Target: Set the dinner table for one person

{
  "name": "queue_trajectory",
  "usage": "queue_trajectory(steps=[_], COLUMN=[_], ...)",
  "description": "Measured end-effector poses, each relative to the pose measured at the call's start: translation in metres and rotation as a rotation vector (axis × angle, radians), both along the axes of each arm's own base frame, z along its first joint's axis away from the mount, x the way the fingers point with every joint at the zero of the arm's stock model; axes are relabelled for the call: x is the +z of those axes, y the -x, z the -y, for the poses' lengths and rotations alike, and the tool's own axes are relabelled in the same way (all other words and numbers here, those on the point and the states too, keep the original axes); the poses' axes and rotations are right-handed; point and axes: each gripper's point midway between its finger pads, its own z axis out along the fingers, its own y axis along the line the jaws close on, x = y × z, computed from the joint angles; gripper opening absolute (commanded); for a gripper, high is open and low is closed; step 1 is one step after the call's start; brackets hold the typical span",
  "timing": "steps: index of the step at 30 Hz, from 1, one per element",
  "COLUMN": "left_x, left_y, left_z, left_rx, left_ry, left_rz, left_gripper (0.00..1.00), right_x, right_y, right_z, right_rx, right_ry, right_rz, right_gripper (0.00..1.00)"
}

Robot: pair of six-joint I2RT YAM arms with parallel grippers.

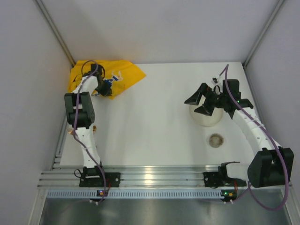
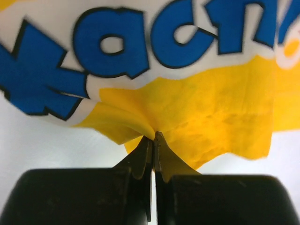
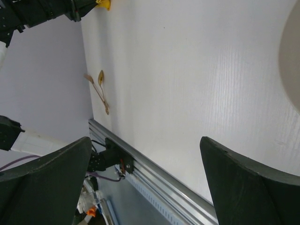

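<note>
The dinner table is a wide white tabletop. A yellow cloth mat with blue printed letters lies crumpled at its far left corner. My left gripper is shut on a fold of the yellow cloth mat, with the pinch showing at the left gripper tips. On the right, my right gripper hangs open with nothing in it over a cream round plate. In the right wrist view the right gripper shows bare table between its fingers, and the plate sits at the right edge.
A small brownish round dish sits near the plate, toward the front. A thin golden spoon and fork lie by the left wall near the left arm's base. An aluminium rail runs along the near edge. Walls close in on the left, back and right.
</note>
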Motion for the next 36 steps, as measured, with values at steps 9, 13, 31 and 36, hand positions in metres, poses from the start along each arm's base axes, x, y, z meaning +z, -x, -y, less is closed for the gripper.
queue_trajectory(steps=[9, 13, 31, 36], left_x=[0.039, 0.093, 0.150, 0.080], left_y=[0.027, 0.059, 0.084, 0.025], left_z=[0.207, 0.289, 0.129, 0.106], left_rx=[-0.456, -0.626, -0.410, -0.410], left_ry=[0.065, 0.139, -0.189, -0.307], left_rz=[0.065, 0.146, 0.210, 0.072], left_gripper=[0.95, 0.98, 0.98, 0.98], right_x=[0.010, 0.016, -0.016, -0.021], right_y=[0.007, 0.010, -0.048, -0.031], right_z=[0.001, 0.001, -0.109, -0.119], right_rx=[0.004, 0.003, 0.236, 0.270], right_ry=[-0.003, -0.005, 0.029, 0.033], right_rz=[0.026, 0.044, -0.090, -0.111], right_gripper=[1.00, 1.00, 1.00, 1.00])
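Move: Pinched in the left hand is the placemat's near-right corner; the bare spot for it lies about 30 cm right, 9 cm back and 2 cm below. The placemat's middle is some 12 cm ahead and 3 cm left, the spoon 26 cm back and 4 cm left. From the open right hand, that spot is roughly 20 cm left, 10 cm ahead, 18 cm below; the plate sits 11 cm ahead, 11 cm right. The left hand sweeps the pinched placemat corner fast to the right and slightly back, turning clockwise and opening to let go on the way, travels on to nearly 30 cm right, then lifts high, swings back left and sinks with open fingers over the printed Pikachu, clear of the cloth. Later the right hand, still open and empty, shifts about 12 cm left towards the placemat, a little forward and slightly down, turning some 15 degrees counter-clockwise. ##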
